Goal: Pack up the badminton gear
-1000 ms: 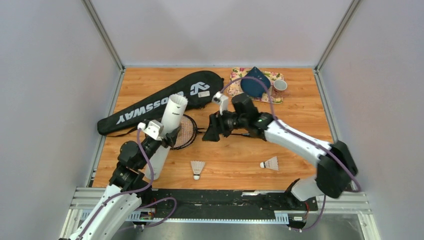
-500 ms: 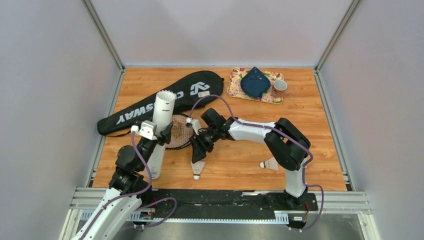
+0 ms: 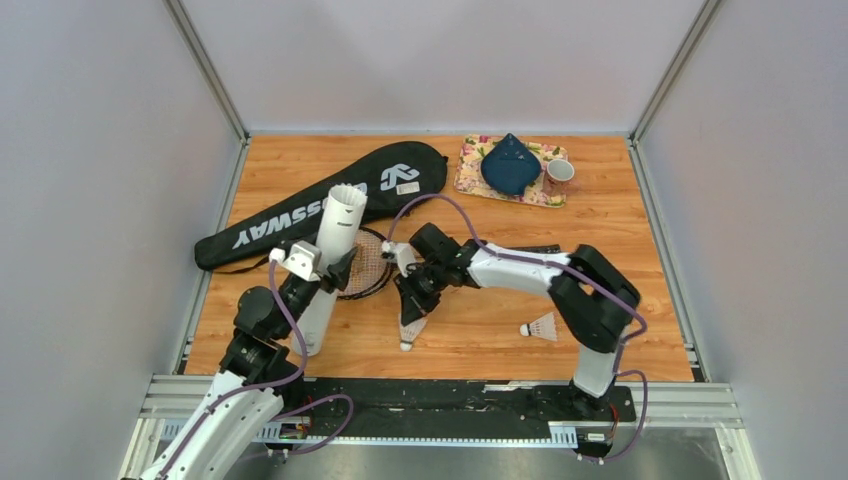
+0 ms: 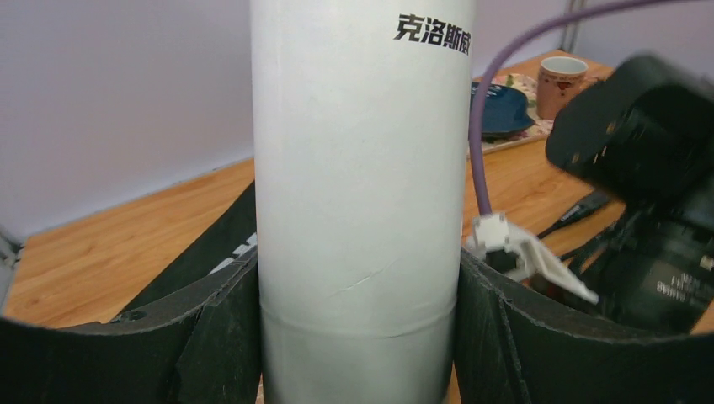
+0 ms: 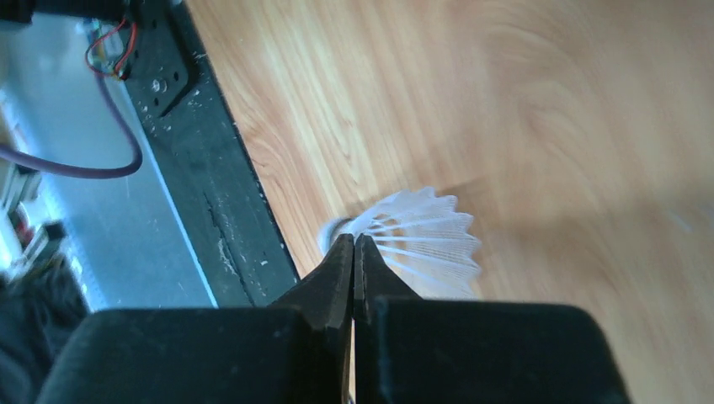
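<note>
My left gripper (image 3: 326,276) is shut on the white tube (image 3: 340,225), holding it tilted with its open mouth up; in the left wrist view the tube (image 4: 362,168) fills the space between the pads of my left gripper (image 4: 358,263). My right gripper (image 3: 412,312) is shut on a white shuttlecock (image 3: 411,331) near the table's front; its tips (image 5: 354,241) pinch the feather skirt close to the cork of that shuttlecock (image 5: 429,229). A second shuttlecock (image 3: 541,327) lies to the right. A racket head (image 3: 368,262) lies between the arms. The black CROSSWAY cover (image 3: 300,210) lies behind.
A floral tray (image 3: 468,178) with a blue cloth (image 3: 510,165) stands at the back right, a small cup (image 3: 559,172) at its right end. The black rail (image 5: 210,194) runs along the table's front edge close to the held shuttlecock.
My right arm swung from the racket head down to the front shuttlecock and its jaws closed on it; the shuttlecock tipped and shifted slightly right. The tube tilted a little.
</note>
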{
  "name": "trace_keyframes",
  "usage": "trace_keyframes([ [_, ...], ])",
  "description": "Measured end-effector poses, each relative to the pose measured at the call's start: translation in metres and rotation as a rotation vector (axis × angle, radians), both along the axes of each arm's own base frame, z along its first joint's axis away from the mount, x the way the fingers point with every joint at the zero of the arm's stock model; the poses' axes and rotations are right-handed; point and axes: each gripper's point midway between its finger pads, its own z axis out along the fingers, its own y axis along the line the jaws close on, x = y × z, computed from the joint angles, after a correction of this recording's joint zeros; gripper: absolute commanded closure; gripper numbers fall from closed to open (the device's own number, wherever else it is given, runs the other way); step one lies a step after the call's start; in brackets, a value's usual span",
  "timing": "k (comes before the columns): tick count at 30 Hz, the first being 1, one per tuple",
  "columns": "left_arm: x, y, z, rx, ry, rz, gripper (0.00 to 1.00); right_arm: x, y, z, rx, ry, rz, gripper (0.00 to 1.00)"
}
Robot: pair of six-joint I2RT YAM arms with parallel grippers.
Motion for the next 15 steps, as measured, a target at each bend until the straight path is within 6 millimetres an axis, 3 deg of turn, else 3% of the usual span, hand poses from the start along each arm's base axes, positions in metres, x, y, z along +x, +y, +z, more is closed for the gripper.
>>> trace_keyframes([
  [3,-0.002,-0.014,-0.003,0.015,0.016,-0.077,0.84,0.025,-0.023,0.028,-0.061,-0.122,-0.151,1.0],
  [5,-0.005,-0.028,-0.007,0.03,0.039,-0.153,0.84,0.057,-0.045,0.074,-0.066,-0.277,-0.305,1.0],
  [8,-0.012,-0.047,-0.012,0.052,0.064,-0.27,0.84,0.093,-0.073,0.16,-0.005,-0.492,-0.498,1.0],
  [9,-0.015,-0.053,-0.014,0.059,0.07,-0.309,0.84,0.1,-0.082,0.198,0.038,-0.565,-0.561,1.0],
  [13,-0.027,-0.072,-0.018,0.076,0.093,-0.445,0.84,0.101,-0.103,0.328,0.245,-0.736,-0.687,1.0],
  [15,-0.034,-0.079,-0.019,0.083,0.102,-0.506,0.84,0.093,-0.108,0.372,0.335,-0.775,-0.694,1.0],
])
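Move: A shuttlecock is already pinched in the right fingers, just over the table. The mouth of the white tube, where it is to go, lies about 14 cm ahead of that hand, 10 cm left and 34 cm up. The racket heads are roughly 13 cm ahead and 11 cm left, and the last loose shuttlecock is some 30 cm right and 2 cm back. From the left hand, which grips the tube, the held shuttlecock is about 14 cm right, 10 cm back and 22 cm lower. The shuttlecock, kept pinched in the shut right fingers, is carried fast and mostly upward, some 36 cm, while the hand also goes about 10 cm forward and 10 cm right, drawing nearer the tube's mouth. Its fingers swing from down-left to nearly level forward-left. Keeping its grip on the tube, the left hand shifts about 8 cm right and slightly back, turning clockwise some 30 degrees. ##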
